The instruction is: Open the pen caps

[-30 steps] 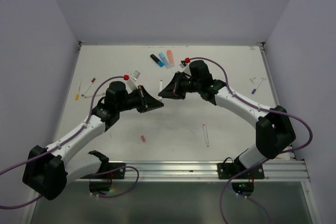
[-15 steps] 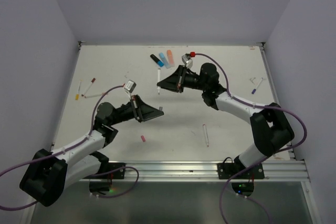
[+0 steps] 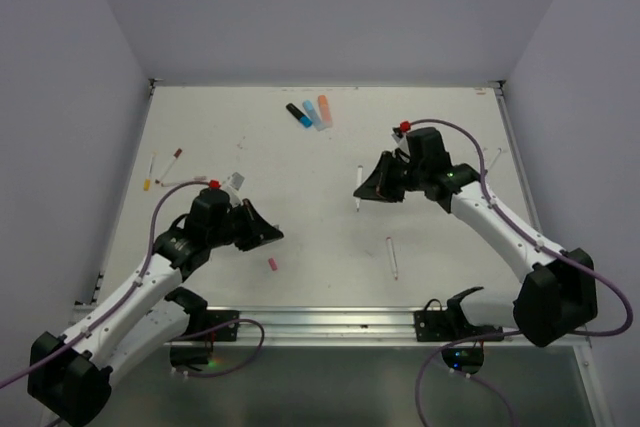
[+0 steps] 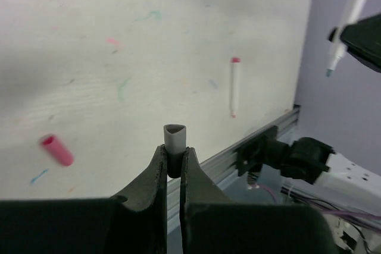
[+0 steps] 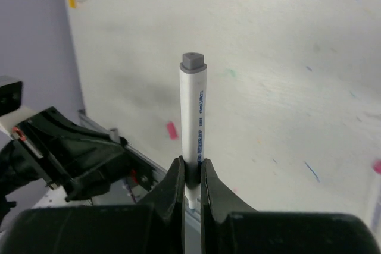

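Observation:
My left gripper (image 4: pixel 172 154) is shut on a small grey pen cap (image 4: pixel 174 137), whose open triangular mouth points toward the camera. From above, this gripper (image 3: pixel 272 235) hovers over the near-left part of the table. My right gripper (image 5: pixel 191 166) is shut on a thin white pen barrel (image 5: pixel 193 111) with a grey end plug; the bare tip pokes out below the fingers. Seen from above, that gripper (image 3: pixel 362 187) holds the white pen (image 3: pixel 358 187) right of centre, well apart from the left one. A loose pink cap (image 3: pixel 272 264) lies on the table below the left gripper.
A white pen (image 3: pixel 392 257) with a red end lies near the front rail. Black, blue and salmon markers (image 3: pixel 308 112) lie at the back. Thin pens (image 3: pixel 160 169) lie at the left edge, and more pens (image 3: pixel 488 160) at the right edge.
The grippers stood tip to tip at mid-table and have pulled apart. The left went toward the near left with the grey cap; the right went right with the white pen.

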{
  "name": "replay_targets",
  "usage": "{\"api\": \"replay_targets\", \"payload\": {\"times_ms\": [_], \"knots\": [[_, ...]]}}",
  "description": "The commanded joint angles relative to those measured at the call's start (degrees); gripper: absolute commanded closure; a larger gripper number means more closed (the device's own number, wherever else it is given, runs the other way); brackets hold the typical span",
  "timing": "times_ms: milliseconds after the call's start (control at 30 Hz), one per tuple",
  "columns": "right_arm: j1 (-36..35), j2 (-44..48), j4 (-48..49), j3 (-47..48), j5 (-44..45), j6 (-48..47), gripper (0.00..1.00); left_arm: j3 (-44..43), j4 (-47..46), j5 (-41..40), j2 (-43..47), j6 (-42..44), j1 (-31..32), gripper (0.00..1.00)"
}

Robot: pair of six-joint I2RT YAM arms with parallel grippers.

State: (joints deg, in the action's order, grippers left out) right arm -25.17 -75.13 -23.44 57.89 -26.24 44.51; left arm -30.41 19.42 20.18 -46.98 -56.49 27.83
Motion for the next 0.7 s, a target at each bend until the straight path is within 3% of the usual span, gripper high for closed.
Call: {"api": "replay_targets", "payload": {"times_ms": [0, 200, 400, 667], "knots": [[2.75, 5.08, -13.28, -4.00, 5.31, -5.93, 1.00, 3.95, 11.52, -9.37, 4.70, -0.11, 0.20, 1.00], [8.37, 6.67, -22.16, -4.89, 9.89, -8.83, 1.00, 7.82, 10.55, -10.87, 1.20, -0.03, 0.38, 1.00], [14.09, 5.61, -23.40, -6.82, 7.16, -12.16, 1.00, 9.66, 10.20, -12.19, -0.74, -0.46, 0.82, 1.00], [14.80, 1.75, -25.51, -7.26, 10.86, -14.54, 1.00, 10.99, 4.66, -8.23, -6.01, 0.68, 1.08, 1.00]]}}
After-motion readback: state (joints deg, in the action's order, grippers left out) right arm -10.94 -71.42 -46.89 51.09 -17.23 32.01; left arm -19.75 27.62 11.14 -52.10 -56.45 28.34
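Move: The left gripper holds the grey cap; the loose pink cap beside which it comes down lies about 3 cm back, 3 cm to its left and 14 cm below. The right gripper holds the grey pen; the uncapped pink pen on the table is some 10 cm back, 12 cm to its right and 19 cm below. The pink pen lies roughly 32 cm to the right of the pink cap and 2 cm farther out. Bring the left gripper down about 12 cm, easing back and to the left, until the grey cap hangs close beside the left of the loose pink cap. Meanwhile swing the right gripper some 12 cm to the right, sinking and drawing back a little, towards the pink pen. Tip both hands to point more steeply down, keeping both grips shut. ##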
